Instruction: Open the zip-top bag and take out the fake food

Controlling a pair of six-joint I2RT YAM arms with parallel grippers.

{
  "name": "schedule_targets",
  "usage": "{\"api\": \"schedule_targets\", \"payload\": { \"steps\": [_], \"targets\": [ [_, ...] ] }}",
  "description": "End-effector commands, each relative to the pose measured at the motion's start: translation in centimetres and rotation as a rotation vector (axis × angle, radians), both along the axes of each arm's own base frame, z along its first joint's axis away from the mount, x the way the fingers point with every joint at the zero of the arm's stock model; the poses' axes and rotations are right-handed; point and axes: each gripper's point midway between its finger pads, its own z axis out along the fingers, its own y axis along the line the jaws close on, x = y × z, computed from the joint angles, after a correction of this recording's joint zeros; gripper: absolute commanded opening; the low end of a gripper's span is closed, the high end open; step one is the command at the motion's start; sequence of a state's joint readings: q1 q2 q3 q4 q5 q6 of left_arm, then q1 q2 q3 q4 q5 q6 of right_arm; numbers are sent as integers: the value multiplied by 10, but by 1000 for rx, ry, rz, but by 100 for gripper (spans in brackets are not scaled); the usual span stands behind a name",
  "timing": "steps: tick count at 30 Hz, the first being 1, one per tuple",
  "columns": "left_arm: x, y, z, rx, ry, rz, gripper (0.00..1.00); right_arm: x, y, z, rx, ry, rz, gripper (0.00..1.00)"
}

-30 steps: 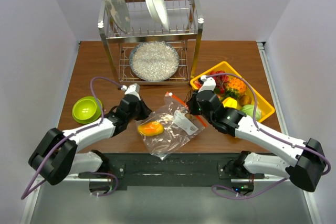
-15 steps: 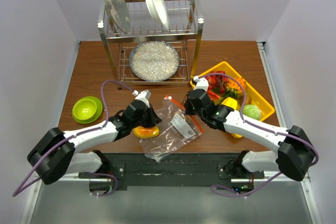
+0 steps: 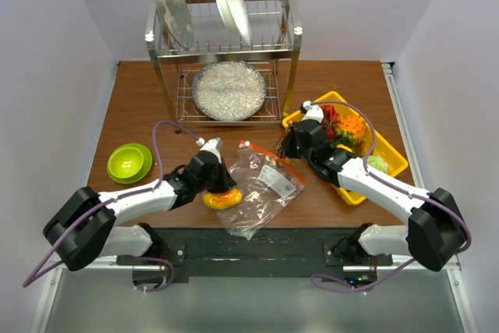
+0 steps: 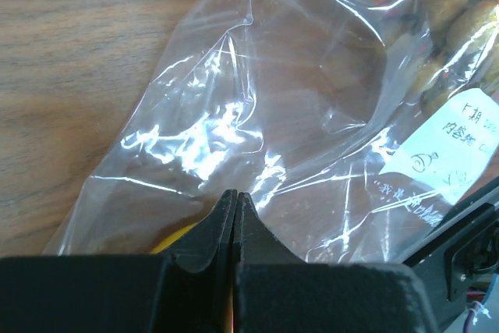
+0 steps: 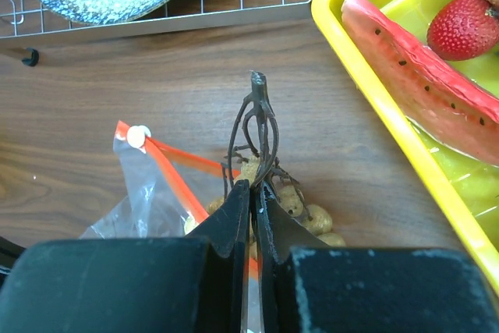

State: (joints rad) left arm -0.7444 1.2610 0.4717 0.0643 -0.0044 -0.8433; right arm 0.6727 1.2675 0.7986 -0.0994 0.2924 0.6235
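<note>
The zip-top bag point(image 3: 261, 193) lies crinkled on the wooden table between the arms, its orange-red zipper strip point(image 5: 168, 165) at the far end. My left gripper point(image 4: 235, 196) is shut, with the film's creases running into its tips at the bag's left edge point(image 4: 234, 107). Right beside it lies a yellow-orange mango point(image 3: 222, 199). My right gripper point(image 5: 253, 185) is shut on the dark stem point(image 5: 257, 115) of a cluster of small brown balls point(image 5: 312, 217) at the bag's mouth. In the top view the right gripper point(image 3: 290, 146) is just left of the tray.
A yellow tray point(image 3: 348, 195) holding several toy foods, including a watermelon slice point(image 5: 421, 83) and a pale green cabbage point(image 3: 376, 164), sits at the right. A green bowl point(image 3: 129, 161) is at the left. A metal dish rack point(image 3: 226, 60) with plates stands at the back.
My left gripper moved right onto the bag's left edge by the mango and stayed shut. My right gripper pulled back-right toward the tray, and the bag shifted with it.
</note>
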Motion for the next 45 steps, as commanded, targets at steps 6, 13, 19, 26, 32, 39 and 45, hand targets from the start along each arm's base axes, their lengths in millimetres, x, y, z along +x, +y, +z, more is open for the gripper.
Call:
{"api": "schedule_targets", "payload": {
  "steps": [6,13,19,26,32,39,45],
  "targets": [
    [-10,16,-19,96,7,-38,0,16,0,40,21,-93,-11,0],
    [-15,20,-22,104,8,-55,0,21,-6,64,19,-129,-36,0],
    [-16,20,-17,100,-1,-60,0,28,-26,89,0,-170,-95,0],
    [-16,22,-11,109,-17,-66,0,37,-82,131,-29,-196,-212,0],
    [-15,19,-1,85,-39,-80,0,13,-152,154,-163,-158,-402,0],
    [-19,10,14,36,-80,-148,0,-36,-217,168,-343,-92,-607,0],
    [-22,1,15,4,-88,-199,0,-50,-241,152,-481,18,-671,0]
  ]
}}
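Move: The yellow tray, where the right hand's potato bunch is going, has its middle about 21 cm right of that hand, level with it and some 12 cm below. In the tray, the watermelon slice lies 9 cm right and 3 ahead, the pineapple 22 right and 6 ahead; the bag's middle is 7 cm left and 15 back. From the left hand, the mango in the bag lies about 5 cm back, straight behind, and the tray 43 cm right and 13 ahead. Keeping its pinch on the stalk of the potato bunch, the right hand starts upward with a little forward reach, then sweeps right, away from the bag mouth and over the yellow tray while still climbing, roughly 21 cm right and 16 cm up in all, easing back slightly at the end and turning some 35 degrees clockwise. The left hand, still shut on the bag beside the mango, sinks about 2.5 cm while drawing back and left, then rises again, dragging that end of the bag back a little. ##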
